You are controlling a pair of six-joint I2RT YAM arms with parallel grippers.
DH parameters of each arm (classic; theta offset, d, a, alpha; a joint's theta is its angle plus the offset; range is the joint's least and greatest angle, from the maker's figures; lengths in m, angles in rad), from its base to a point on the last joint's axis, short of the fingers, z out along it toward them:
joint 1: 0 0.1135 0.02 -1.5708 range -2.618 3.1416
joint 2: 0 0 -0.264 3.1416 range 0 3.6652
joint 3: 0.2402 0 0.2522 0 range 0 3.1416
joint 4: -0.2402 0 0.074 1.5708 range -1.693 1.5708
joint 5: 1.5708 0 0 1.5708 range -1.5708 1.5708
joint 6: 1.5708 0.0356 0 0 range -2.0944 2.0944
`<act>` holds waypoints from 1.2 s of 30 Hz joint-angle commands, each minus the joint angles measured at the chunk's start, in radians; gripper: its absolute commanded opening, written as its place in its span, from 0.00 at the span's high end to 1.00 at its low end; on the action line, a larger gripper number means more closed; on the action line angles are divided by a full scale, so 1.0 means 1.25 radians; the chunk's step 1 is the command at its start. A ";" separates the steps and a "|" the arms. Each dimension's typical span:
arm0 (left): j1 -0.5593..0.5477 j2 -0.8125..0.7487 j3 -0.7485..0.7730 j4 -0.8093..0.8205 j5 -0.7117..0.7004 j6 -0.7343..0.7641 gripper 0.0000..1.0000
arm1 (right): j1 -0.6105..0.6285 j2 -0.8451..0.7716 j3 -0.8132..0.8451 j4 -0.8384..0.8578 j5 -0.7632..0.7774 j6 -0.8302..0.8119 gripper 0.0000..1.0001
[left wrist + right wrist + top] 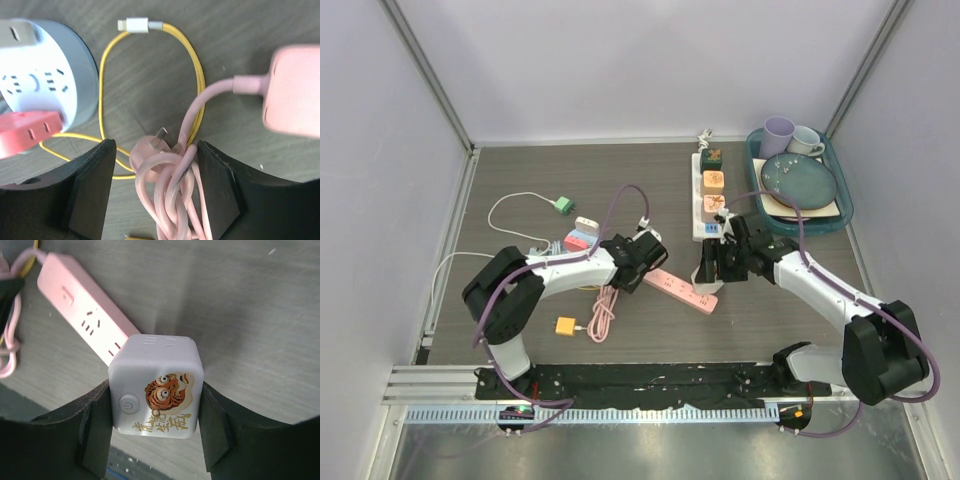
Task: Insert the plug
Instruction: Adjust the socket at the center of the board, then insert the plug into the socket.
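My right gripper [156,407] is shut on a white cube plug [156,387] with a tiger picture and a power button, one finger on each side. It hangs over the near end of the pink power strip [85,315], whose sockets face up. In the top view the right gripper [708,265] is by the strip [680,290]. My left gripper [156,167] is open, straddling the strip's coiled pink cable [175,195] and its pink plug [150,152]. The right finger [220,185] touches the coil; the left finger stands apart.
A round white socket hub [45,75] with a red cube adapter [27,132] sits left of the coil, and a yellow charging cable [150,25] loops behind. A white strip with orange cubes [712,190] and a teal tray [847,205] of dishes stand at the back right.
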 commanded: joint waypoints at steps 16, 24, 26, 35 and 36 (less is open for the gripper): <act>0.034 -0.323 -0.015 0.156 -0.117 0.024 0.06 | 0.123 0.020 0.207 -0.146 0.016 -0.170 0.99; 0.126 -0.521 0.018 0.058 -0.136 0.041 0.00 | 0.166 0.144 0.334 -0.219 -0.040 -0.321 0.99; 0.156 -0.554 0.022 0.052 -0.133 0.059 0.00 | 0.188 0.168 0.357 -0.219 -0.049 -0.350 0.99; 0.381 -0.590 -0.084 0.100 -0.062 0.002 0.00 | 0.265 0.242 0.406 -0.211 -0.055 -0.367 0.99; 0.381 -0.591 -0.087 0.103 -0.081 0.008 0.00 | 0.274 0.248 0.403 -0.209 -0.057 -0.368 0.99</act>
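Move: My right hand still grips the white cube socket. The middle of the pink power strip it is taken to lies about 6 cm to my right hand's left, 2 cm back and 5 cm below. The bundled pink cord is some 20 cm left and 6 cm back; the white power strip's middle is about 16 cm ahead and 1 cm left. From my empty left hand, the pink strip's middle lies roughly 11 cm right, 3 cm back and slightly below. Keeping hold of the cube, my right hand sweeps back about 5 cm and a little left, pushing the pink strip's right end along, then lifts forward some 6 cm and swings left over the strip while turning 40 degrees counter-clockwise, easing down at the end. My left hand edges forward, then climbs over 20 cm, opens fully and clears away left, its fingers tipping up. ##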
